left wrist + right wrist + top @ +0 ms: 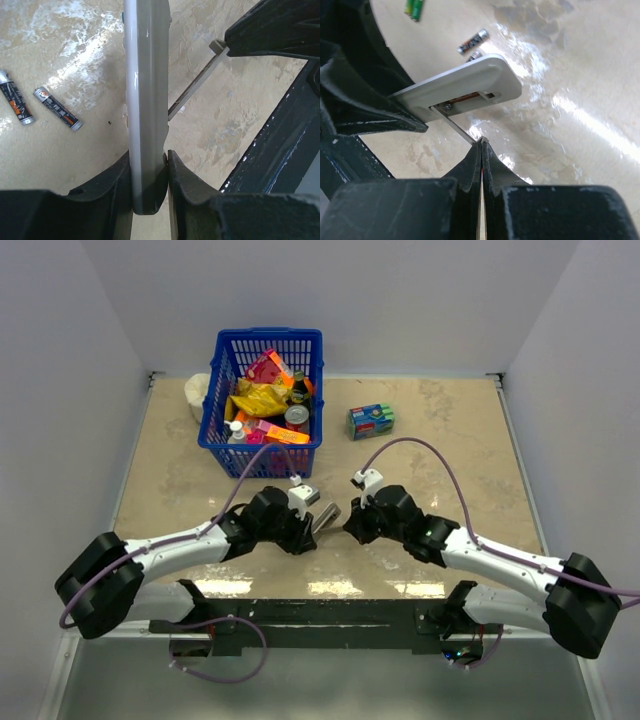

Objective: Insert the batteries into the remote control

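Note:
My left gripper [148, 157] is shut on one end of the grey remote control [147, 90], holding it on edge above the table. The remote control [470, 82] shows its battery bay uncovered in the right wrist view. A thin grey cover [454, 125] runs from that bay to my right gripper [481, 142], which is shut on the cover's edge. The same cover [195, 87] shows as a thin strip in the left wrist view. Two dark batteries [57, 109] [15, 102] lie side by side on the table below the remote. From above, both grippers meet at the remote control [325, 517].
A blue basket [262, 455] full of groceries stands at the back, left of centre, with a white object [198, 395] at its left side. A blue-green box [370, 421] sits to the basket's right. A pair of bright-green sticks [414, 7] lies beyond the batteries.

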### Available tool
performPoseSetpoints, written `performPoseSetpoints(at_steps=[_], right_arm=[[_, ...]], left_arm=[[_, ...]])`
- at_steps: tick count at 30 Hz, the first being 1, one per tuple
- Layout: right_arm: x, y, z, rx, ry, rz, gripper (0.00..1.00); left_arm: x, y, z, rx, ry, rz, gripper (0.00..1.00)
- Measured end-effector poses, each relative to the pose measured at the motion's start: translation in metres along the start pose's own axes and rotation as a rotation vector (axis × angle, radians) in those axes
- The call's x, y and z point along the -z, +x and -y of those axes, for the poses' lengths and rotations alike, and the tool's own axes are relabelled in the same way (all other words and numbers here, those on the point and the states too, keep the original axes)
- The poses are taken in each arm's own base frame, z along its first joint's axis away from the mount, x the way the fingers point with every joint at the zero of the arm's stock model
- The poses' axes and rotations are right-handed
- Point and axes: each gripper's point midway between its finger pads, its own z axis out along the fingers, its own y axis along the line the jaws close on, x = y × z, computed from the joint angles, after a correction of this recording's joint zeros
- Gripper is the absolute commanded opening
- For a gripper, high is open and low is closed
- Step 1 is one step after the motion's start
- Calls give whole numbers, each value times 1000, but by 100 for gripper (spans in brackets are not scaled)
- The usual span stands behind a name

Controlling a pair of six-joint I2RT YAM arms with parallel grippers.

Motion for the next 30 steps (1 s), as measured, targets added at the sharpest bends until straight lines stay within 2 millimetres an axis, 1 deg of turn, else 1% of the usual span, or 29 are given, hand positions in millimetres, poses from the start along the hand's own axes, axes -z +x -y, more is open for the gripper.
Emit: performPoseSetpoints(at_steps=[6, 11, 14, 19, 20, 22, 24, 25, 28, 30], right_arm=[[1, 22, 17, -130, 98, -55, 0], [3, 38, 28, -225, 170, -87, 0], [4, 46, 34, -268, 205, -102, 0], [6, 55, 42, -312, 252, -119, 0], [7, 56, 43, -315, 260, -119, 1], [7, 57, 45, -317, 268, -121, 7], [8, 58, 46, -305, 273, -128, 21], [8, 58, 46, -294, 273, -133, 23], [5, 54, 45, -241, 264, -155, 29], [0, 50, 43, -210, 255, -170, 30]], left_arm=[[-10, 3, 5, -42, 6, -26, 0], [-14, -5, 9, -70, 9, -4, 0], [-15, -8, 8, -75, 2, 2, 0], [-19, -7, 3, -73, -25, -6, 0], [-19, -7, 2, -72, -31, -7, 0], [-19, -7, 1, -72, -40, -6, 0], [-19, -8, -1, -72, -48, -4, 0], [-18, -9, -1, -72, -49, -1, 0], [-12, -18, 3, -79, -46, 34, 0], [-3, -30, 8, -88, -41, 84, 0]])
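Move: The right hand's shut fingers hold the battery cover by one end, beside the remote. The bare patch of table it is going to lies some 9 cm below, about 1 cm ahead. The remote, in the left gripper, is about level with the right hand, 6 cm left and 4 ahead. The two loose batteries lie about 14 cm left, 7 ahead, 9 below. From the left hand that patch is about 10 cm right, 1 ahead and 5 below. Still pinching the battery cover by its end, the right hand carries it away from the remote, about 5 cm down and 5 cm right, turning some 20 degrees clockwise and tipping further down, then opens its fingers and lets the cover go, easing back left a little. The left hand keeps its grip on the remote, shifts a couple of centimetres right and forward and lifts at the very end. ##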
